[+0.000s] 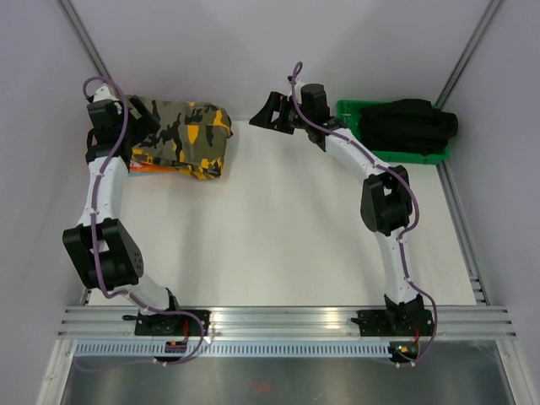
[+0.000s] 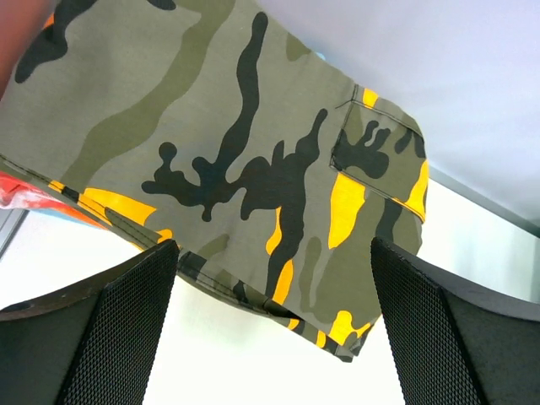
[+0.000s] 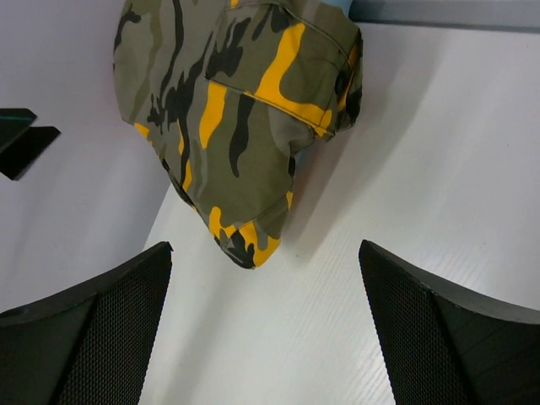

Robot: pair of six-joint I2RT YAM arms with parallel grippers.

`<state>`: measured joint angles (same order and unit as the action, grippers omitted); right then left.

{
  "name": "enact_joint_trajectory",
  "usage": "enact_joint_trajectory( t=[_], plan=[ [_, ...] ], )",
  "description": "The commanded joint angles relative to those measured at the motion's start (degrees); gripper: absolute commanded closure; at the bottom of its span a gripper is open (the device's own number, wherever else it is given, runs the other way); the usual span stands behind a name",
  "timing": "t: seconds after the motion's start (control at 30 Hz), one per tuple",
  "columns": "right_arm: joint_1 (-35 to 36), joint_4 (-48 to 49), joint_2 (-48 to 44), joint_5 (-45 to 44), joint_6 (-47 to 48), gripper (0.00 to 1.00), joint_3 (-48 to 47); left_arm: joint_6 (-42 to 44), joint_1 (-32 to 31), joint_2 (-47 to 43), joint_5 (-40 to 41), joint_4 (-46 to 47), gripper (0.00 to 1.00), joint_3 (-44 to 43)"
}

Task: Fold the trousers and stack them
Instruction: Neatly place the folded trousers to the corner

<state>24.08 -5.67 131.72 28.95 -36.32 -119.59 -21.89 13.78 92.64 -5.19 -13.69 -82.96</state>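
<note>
The camouflage trousers (image 1: 184, 135) lie folded in a compact bundle at the table's far left, on top of a red-orange cloth (image 1: 148, 169). My left gripper (image 1: 145, 118) hovers at the bundle's left end, open, holding nothing. In the left wrist view the trousers (image 2: 253, 143) fill the upper frame, and the left gripper (image 2: 274, 246) stands wide just above their hem. My right gripper (image 1: 264, 113) hangs open to the right of the bundle, apart from it. The right wrist view shows the trousers (image 3: 236, 110) ahead of the empty right gripper (image 3: 266, 249).
A green tray (image 1: 350, 110) at the far right holds a plain black garment (image 1: 407, 125). The red-orange cloth (image 2: 25, 196) peeks out under the trousers. White walls close in behind and on both sides. A metal rail (image 1: 287, 319) runs along the near edge.
</note>
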Motion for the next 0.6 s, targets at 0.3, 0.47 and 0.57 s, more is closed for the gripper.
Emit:
enact_joint_trajectory(
  t=[0.3,0.47,0.57],
  plan=[
    [0.4,-1.6,-24.7,-13.7,9.5,0.02,20.7,-0.7,-2.4,-5.4,-11.2,2.4,0.0,-0.9],
    [-0.3,-3.6,-33.0,-16.7,11.2,0.02,30.4,1.8,-10.8,-1.4,-6.2,2.5,0.0,-3.9],
    [-0.7,-3.6,-36.8,-16.9,11.9,0.02,34.9,1.3,-16.4,3.6,-2.3,2.3,0.0,-6.9]
  ],
)
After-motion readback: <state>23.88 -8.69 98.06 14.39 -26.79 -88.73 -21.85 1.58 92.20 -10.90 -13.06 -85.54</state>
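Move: Both hands are empty and wide open. The folded trousers, lying on the red cloth stack, have their middle about 7 cm to the left hand's right, 5 cm back from it and some 9 cm below; the middle of the red cloth stack beneath is about 3 cm right, 5 cm back and 14 cm down. From the right hand, the trousers' middle is some 25 cm left, 7 cm back and 6 cm lower, and the green bin about 38 cm right, 4 cm back and 14 cm lower. The left hand, already clear of the trousers, swings about 12 cm to the right over them, slowly at first and then quicker, rising roughly 3 cm while it turns nearly 20 degrees clockwise with its fingers still wide open. The right hand, also open and empty, draws away from the trousers, about 9 cm back and as far right, dipping slightly before it climbs to some 6 cm above its start and turns about 10 degrees clockwise. ##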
